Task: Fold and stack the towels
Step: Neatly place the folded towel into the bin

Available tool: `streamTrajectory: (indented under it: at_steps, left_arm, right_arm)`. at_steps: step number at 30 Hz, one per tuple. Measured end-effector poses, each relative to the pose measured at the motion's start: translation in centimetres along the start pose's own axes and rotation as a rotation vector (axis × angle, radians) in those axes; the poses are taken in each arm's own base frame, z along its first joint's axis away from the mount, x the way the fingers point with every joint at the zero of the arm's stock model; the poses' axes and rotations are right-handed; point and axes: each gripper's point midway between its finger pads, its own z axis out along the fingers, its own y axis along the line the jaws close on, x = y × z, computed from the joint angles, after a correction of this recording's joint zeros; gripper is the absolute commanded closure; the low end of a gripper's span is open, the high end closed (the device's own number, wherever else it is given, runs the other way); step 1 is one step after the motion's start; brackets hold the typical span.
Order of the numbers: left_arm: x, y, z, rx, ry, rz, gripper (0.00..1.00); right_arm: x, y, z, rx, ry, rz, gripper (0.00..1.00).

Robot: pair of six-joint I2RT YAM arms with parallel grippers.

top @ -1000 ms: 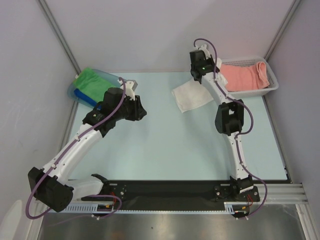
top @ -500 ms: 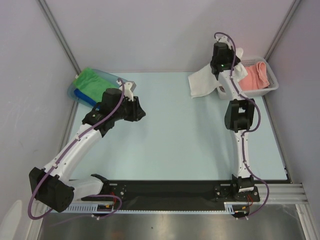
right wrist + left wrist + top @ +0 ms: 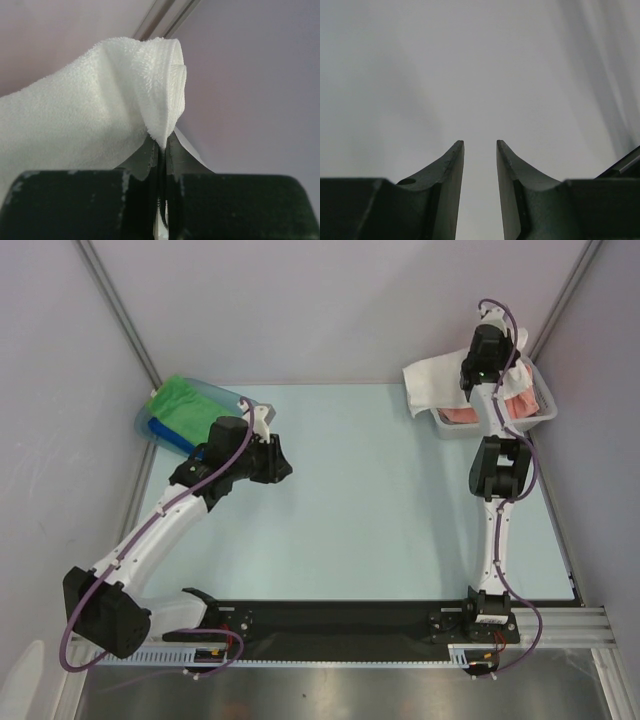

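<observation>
A white towel (image 3: pixel 432 386) hangs in the air by a pinched fold, beside and above the white basket (image 3: pixel 546 406) at the back right. My right gripper (image 3: pixel 470 370) is shut on that fold. In the right wrist view the white towel (image 3: pixel 95 105) bunches out above the closed right gripper (image 3: pixel 161 142). A salmon pink towel (image 3: pixel 522 390) lies in the basket. A green towel (image 3: pixel 185 404) lies folded on the blue tray (image 3: pixel 148 426) at the back left. My left gripper (image 3: pixel 285 468) hovers right of the tray; in its wrist view the left gripper (image 3: pixel 480 145) is open and empty.
Grey enclosure walls stand close behind the basket and the tray, with metal corner posts (image 3: pixel 120 320). A black rail (image 3: pixel 340 618) carrying the arm bases runs along the near edge. The right arm (image 3: pixel 497 470) stretches upright along the table's right side.
My right arm has lifted the white towel off the table and carried it back and to the right, to above the basket. The left arm has hardly moved.
</observation>
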Motion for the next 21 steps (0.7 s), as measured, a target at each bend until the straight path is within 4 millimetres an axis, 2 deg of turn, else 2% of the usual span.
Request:
streamTrajectory:
  at_steps: [11, 17, 21]
  left_arm:
    - [0.1, 0.0, 0.1, 0.001, 0.005, 0.009, 0.63]
    - [0.2, -0.1, 0.2, 0.013, 0.011, 0.008, 0.63]
    - [0.3, -0.1, 0.3, 0.011, 0.017, 0.007, 0.63]
  right_arm:
    - [2.7, -1.2, 2.3, -0.007, 0.025, -0.002, 1.0]
    - [4.9, -2.0, 3.6, -0.003, 0.057, 0.001, 1.0]
    - [5.6, -2.6, 4.2, 0.003, 0.065, 0.017, 1.0]
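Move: The white bin's middle is some 5 cm back and 5 cm to the left of my right hand, about 16 cm below it. The coral towel lies in the bin, roughly 5 cm back, 6 cm left and 14 cm down. The folded white towel, already in my grip, has its middle about 13 cm left, 3 cm back and 8 cm lower. From my left hand, the bin is around 30 cm ahead, 55 cm right and 14 cm below. I draw the white towel to the right over the bin with my right hand, about 6.5 cm towards the bin's right end, sinking some 3.5 cm steadily on the way and easing only slightly back. My fingers stay shut on its gathered edge and the wrist hardly turns, so the free left end trails in across the left rim. ##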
